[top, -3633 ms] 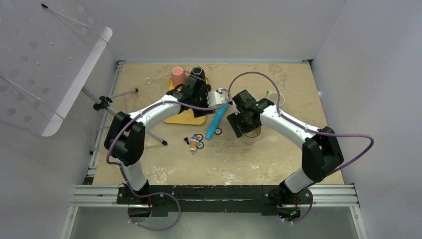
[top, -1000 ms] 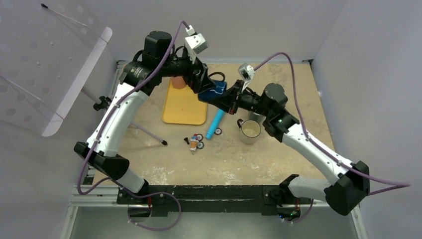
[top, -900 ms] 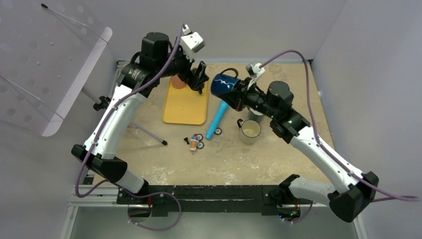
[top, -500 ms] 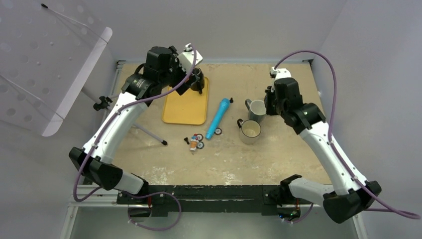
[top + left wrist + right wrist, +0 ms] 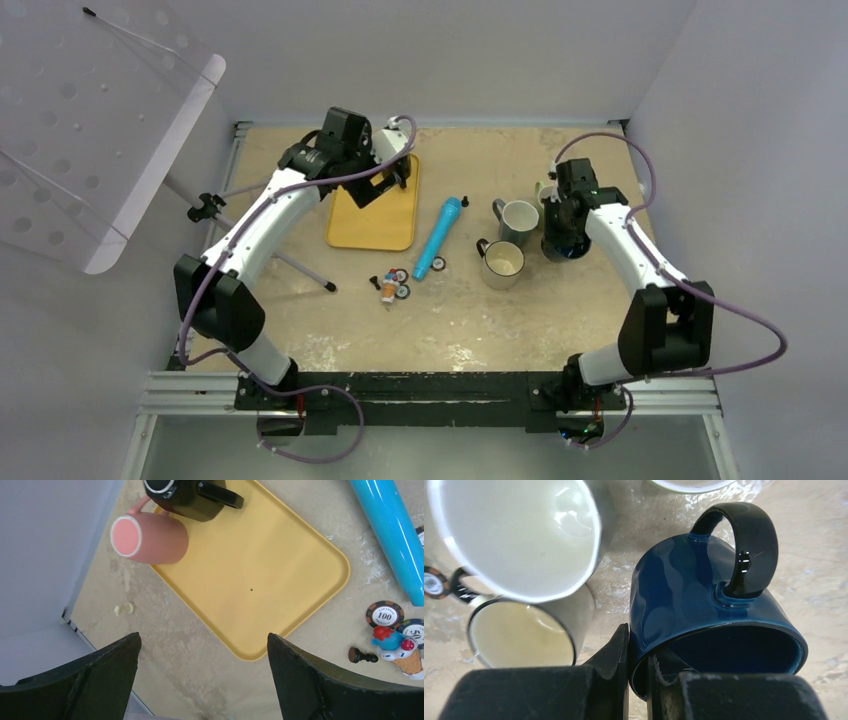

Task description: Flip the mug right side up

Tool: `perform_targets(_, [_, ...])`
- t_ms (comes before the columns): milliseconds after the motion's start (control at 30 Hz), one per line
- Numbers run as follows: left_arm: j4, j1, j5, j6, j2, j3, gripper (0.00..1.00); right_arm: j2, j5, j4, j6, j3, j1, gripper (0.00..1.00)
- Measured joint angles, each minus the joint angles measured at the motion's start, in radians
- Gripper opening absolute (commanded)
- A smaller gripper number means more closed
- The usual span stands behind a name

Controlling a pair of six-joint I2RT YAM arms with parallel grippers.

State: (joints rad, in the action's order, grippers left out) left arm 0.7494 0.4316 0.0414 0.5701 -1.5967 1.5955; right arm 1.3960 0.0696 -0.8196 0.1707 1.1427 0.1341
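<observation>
The mug [image 5: 684, 595] is dark blue with a black handle, and its mouth faces up toward the right wrist camera. My right gripper [image 5: 639, 645] is shut on its rim, one finger outside the wall and one inside. Seen from above, the mug [image 5: 563, 248] sits low at the table under my right gripper [image 5: 560, 232], just right of two pale mugs. My left gripper [image 5: 203, 639] hangs open and holds nothing, above the yellow tray [image 5: 270, 580]. In the top view my left gripper [image 5: 385, 180] is over the tray's back end.
A white mug [image 5: 518, 220] and a cream mug [image 5: 502, 260] stand close beside the blue mug. A pink mug [image 5: 150, 537] and a black mug [image 5: 190, 495] sit at the tray's far end. A blue cylinder [image 5: 438, 237], poker chips [image 5: 400, 275] and an ice-cream toy [image 5: 388, 290] lie mid-table. A tripod [image 5: 250, 200] stands left.
The left gripper let go of the blue mug and drew back over the tray. My right arm carried the mug to the right and lowered it beside the pale mugs.
</observation>
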Motion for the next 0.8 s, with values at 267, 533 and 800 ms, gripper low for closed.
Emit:
perform_targets(267, [0.046, 0.000, -0.086, 0.054, -0.087, 0.002, 0.94, 0.132, -0.057, 0.055, -0.013, -0.082, -0.066, 0.07])
perform_targets(533, [0.045, 0.000, -0.283, 0.336, -0.089, -0.010, 0.97, 0.178, -0.063, 0.081, -0.042, -0.059, -0.085, 0.48])
perform_targets(800, [-0.036, 0.000, -0.329, 0.789, -0.140, -0.063, 0.97, 0.167, -0.033, 0.079, -0.056, 0.032, -0.086, 0.98])
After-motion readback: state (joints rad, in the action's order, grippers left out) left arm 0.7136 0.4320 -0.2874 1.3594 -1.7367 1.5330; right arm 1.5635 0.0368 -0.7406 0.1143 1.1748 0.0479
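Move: Just right of the right hand, which pinches the dark blue mug by its left wall, is the free spot for this mug: about 5 cm right, 1 cm back, 10 cm below. At that same height, the green mug stands some 9 cm ahead and 1 cm right of this hand, the grey one 5 cm ahead and 5 cm left, the cream one 3 cm back and 8 cm left. For the empty left hand, the black mug is roughly 15 cm ahead, 5 cm right, 20 cm down, the pink one 8 cm left of it and 1 cm farther out. Lowering the dark blue mug about 6.5 cm onto the free spot, the right hand drifts slightly right and tips its fingers closer to vertical, then opens, lets go of the wall and backs off up and forward, some 3 cm each. The open left hand sinks about 6.5 cm, shifts 5 cm right towards the black mug and turns some 45 degrees clockwise, easing forward at the end. ##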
